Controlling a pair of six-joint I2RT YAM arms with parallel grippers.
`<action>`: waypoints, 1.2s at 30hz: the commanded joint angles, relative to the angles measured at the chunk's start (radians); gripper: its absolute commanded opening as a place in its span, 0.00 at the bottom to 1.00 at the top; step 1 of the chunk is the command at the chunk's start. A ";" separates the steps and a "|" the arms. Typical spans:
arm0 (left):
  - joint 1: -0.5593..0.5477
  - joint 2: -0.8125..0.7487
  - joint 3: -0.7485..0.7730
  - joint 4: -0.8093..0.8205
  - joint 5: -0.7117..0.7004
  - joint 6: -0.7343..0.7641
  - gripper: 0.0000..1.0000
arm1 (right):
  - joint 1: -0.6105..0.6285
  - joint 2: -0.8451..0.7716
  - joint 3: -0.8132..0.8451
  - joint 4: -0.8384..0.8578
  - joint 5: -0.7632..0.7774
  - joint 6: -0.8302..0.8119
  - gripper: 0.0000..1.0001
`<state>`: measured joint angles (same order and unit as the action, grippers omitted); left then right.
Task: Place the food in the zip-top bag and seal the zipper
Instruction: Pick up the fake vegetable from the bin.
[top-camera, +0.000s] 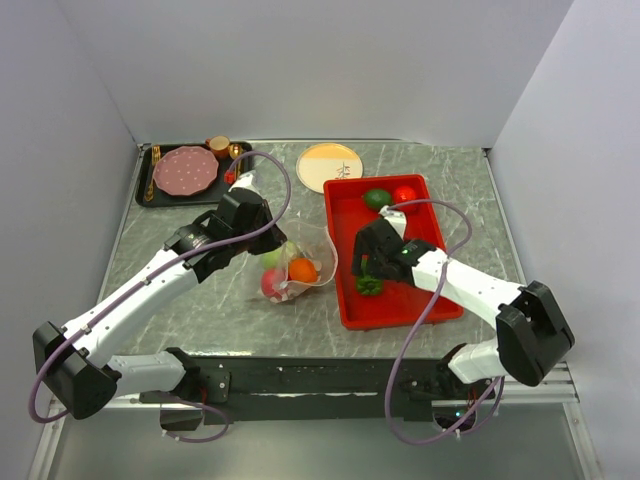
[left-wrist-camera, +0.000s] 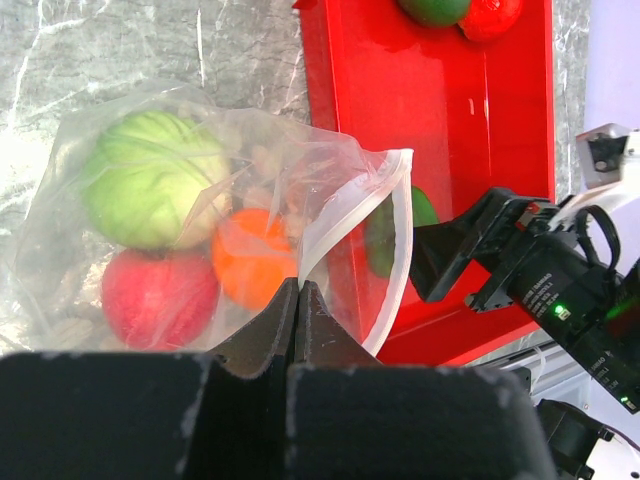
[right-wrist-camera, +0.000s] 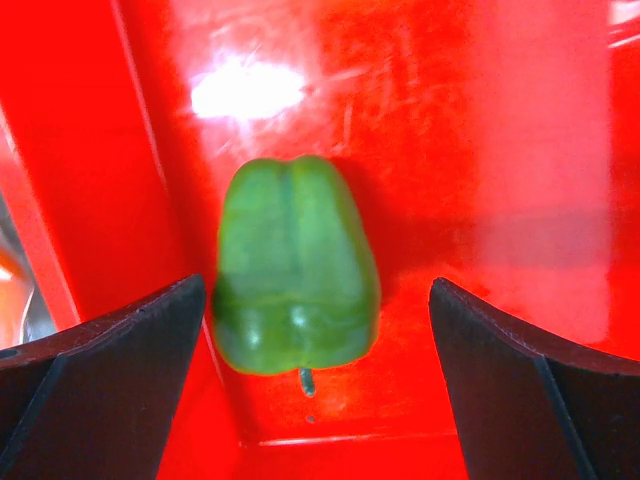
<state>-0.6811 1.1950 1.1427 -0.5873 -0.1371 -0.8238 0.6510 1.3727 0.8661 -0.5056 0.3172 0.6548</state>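
The clear zip-top bag (top-camera: 312, 262) lies left of the red tray (top-camera: 432, 222). It holds a light green cabbage (left-wrist-camera: 150, 180), a red apple (left-wrist-camera: 155, 300) and an orange (left-wrist-camera: 255, 255). Its whitish zipper (left-wrist-camera: 350, 200) curves round the open mouth. My left gripper (left-wrist-camera: 298, 285) is shut on the bag's mouth edge. My right gripper (right-wrist-camera: 318, 290) is open and hovers over a green pepper (right-wrist-camera: 295, 265) lying in the tray's near left corner; the pepper sits between the fingers, nearer the left one. A dark green fruit (top-camera: 377, 198) and a red tomato (top-camera: 404, 194) lie at the tray's far end.
A black tray (top-camera: 150, 160) at the back left holds a pink plate (top-camera: 185, 170) and a small cup (top-camera: 218, 146). A yellow-and-white plate (top-camera: 330, 165) lies behind the red tray. White walls close the table's back and sides.
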 joint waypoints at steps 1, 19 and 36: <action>0.002 -0.014 -0.001 0.032 -0.013 0.020 0.01 | -0.007 0.025 0.048 0.039 -0.076 -0.034 1.00; 0.002 -0.012 0.000 0.030 -0.007 0.022 0.01 | -0.008 0.017 0.010 0.030 -0.064 -0.017 0.61; 0.002 -0.005 0.005 0.029 0.005 0.026 0.01 | -0.022 -0.335 0.025 0.034 -0.105 0.069 0.57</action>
<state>-0.6811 1.1946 1.1351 -0.5877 -0.1368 -0.8200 0.6338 1.1702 0.8745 -0.5282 0.2657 0.6651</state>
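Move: The green pepper lies between and just under the right hand's open fingers, its middle about 1 cm left of the hand point, 1 cm back and 2 cm below it. At nearly that level, the avocado is some 18 cm ahead and 1 cm right, the red tomato 18 cm ahead and 7 cm right; the bagged orange sits about 13 cm left and 2 cm ahead. From the left hand the pepper lies roughly 17 cm right, 2 cm back and 17 cm below. The green pepper is pinched on its left and right sides by the right hand, which first sinks about 1.5 cm while easing a little left, then closes its wide-open fingers until they stop on the pepper. After a short stay there, the hand lifts it, ever faster, some 7 cm up and slightly right, the fingertips tilting up about 10 degrees. ##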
